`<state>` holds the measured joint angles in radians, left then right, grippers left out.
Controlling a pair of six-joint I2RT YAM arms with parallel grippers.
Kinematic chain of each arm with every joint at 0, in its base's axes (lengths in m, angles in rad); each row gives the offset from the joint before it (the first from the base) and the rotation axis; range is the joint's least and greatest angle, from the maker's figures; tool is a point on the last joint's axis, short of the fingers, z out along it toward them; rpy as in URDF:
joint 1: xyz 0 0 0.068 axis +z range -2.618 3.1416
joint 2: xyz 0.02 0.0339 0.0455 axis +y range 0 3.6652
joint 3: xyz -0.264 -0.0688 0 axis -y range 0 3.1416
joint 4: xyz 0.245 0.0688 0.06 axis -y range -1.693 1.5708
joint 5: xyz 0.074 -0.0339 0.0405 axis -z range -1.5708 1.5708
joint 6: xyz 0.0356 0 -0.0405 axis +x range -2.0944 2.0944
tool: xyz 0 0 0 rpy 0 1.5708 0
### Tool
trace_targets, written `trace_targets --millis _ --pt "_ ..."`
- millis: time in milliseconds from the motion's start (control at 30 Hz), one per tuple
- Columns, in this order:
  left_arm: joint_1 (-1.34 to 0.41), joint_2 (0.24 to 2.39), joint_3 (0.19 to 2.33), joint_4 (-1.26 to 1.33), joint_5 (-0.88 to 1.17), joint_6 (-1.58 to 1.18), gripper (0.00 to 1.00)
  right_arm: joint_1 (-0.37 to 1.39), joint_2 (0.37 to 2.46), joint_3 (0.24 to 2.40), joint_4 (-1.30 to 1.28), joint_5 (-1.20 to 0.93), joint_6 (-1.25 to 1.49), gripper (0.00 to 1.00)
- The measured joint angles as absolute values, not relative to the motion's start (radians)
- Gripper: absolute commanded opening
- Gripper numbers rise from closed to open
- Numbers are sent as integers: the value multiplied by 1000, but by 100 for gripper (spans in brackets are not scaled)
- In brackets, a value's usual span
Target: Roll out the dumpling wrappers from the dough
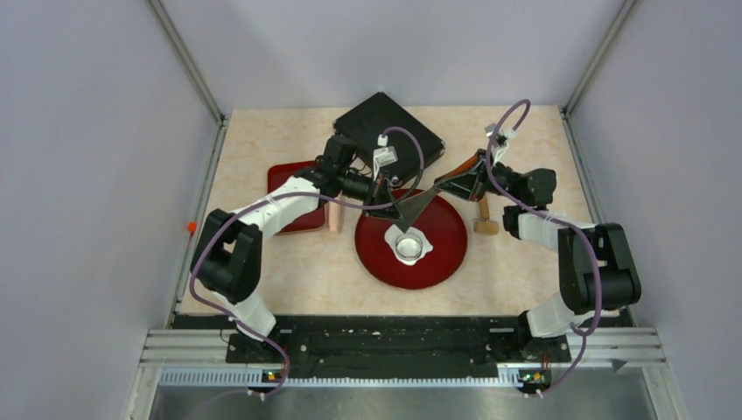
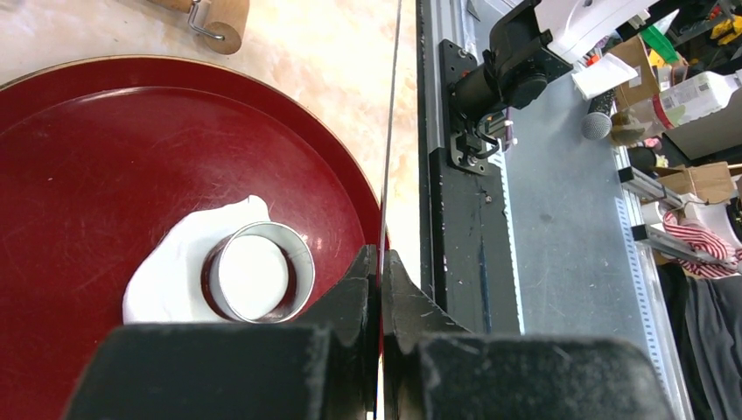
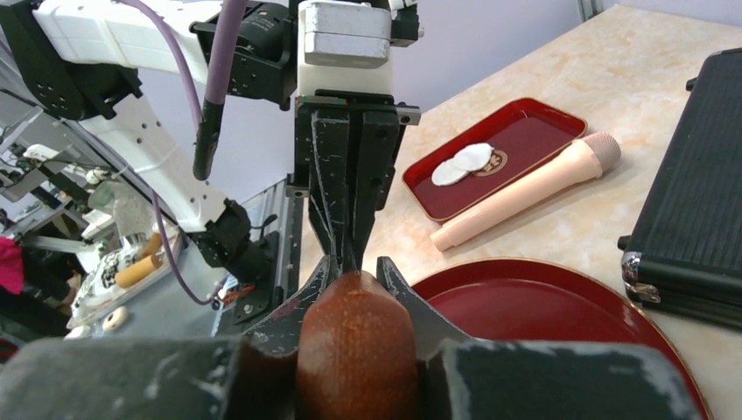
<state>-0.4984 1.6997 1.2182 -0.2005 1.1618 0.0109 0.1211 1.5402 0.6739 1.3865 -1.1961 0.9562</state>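
A flattened ragged white dough (image 1: 423, 238) lies on the round red plate (image 1: 446, 262), with a metal ring cutter (image 1: 408, 246) standing on it. In the left wrist view the ring cutter (image 2: 296, 262) encloses a round white disc (image 2: 252, 276) inside the dough (image 2: 171, 271). My right gripper (image 1: 468, 182) is shut on the brown wooden handle (image 3: 354, 346) of a flat-bladed scraper (image 1: 420, 203). My left gripper (image 1: 382, 208) is shut on the blade, seen edge-on (image 2: 390, 131), above the plate's far rim. Two round dumpling wrappers (image 3: 464, 163) lie in a red rectangular tray (image 3: 534, 131).
The red tray (image 1: 289, 179) sits at the left, partly under my left arm. A pink microphone (image 1: 334, 217) lies beside it, also in the right wrist view (image 3: 525, 192). A black case (image 1: 388, 131) is at the back. A small wooden roller (image 1: 484, 219) lies right of the plate.
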Motion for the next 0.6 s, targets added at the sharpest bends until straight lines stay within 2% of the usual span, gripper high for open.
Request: trace_targets --millis 100,200,267,300,333,433,600 --pt "-499 1700 1217 -200 1161 17 2 121 1538 672 1382 -1194 962 0" --pt "-500 1700 1217 -204 1150 16 36 121 1524 667 1361 -1193 955 0" --pt "-496 1700 1219 -210 1113 -5 66 125 1495 667 1327 -1201 913 0" --pt "-492 1700 1219 -216 1103 -6 76 126 1477 668 1300 -1204 888 0" --pt "-486 1700 1221 -221 1092 -15 92 126 1452 669 1259 -1207 852 0" --pt "-447 1697 1223 -237 1061 -36 99 121 1359 710 1006 -1209 669 0" --pt "-364 1648 1224 -278 928 -11 99 120 1229 933 346 -1094 188 0"
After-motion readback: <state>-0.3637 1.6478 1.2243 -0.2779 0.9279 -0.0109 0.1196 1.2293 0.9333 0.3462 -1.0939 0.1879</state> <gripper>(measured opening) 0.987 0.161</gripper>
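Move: The scraper is still held by both hands: its middle, where blade meets handle, lies about 7 cm right, 3 cm ahead and 5 cm above the left hand, and 2 cm left, 1 cm back and 2 cm below the right. The cutter ring on the dough is roughly 5 cm ahead, 4 cm right and 17 cm below the left hand. From the right hand, the wooden roller sits some 13 cm ahead, 15 cm right, 24 cm below. After a brief hold, the left hand opens wide and lets go of the scraper's blade, drawing off about 8 cm forward and left, away from the blade, while turning some 20 degrees counter-clockwise. The right hand keeps its pinch on the handle and, starting a touch later, lifts the scraper about 5 cm, easing slightly right and forward late on as its left-pointing fingers tip down and swing clockwise. ##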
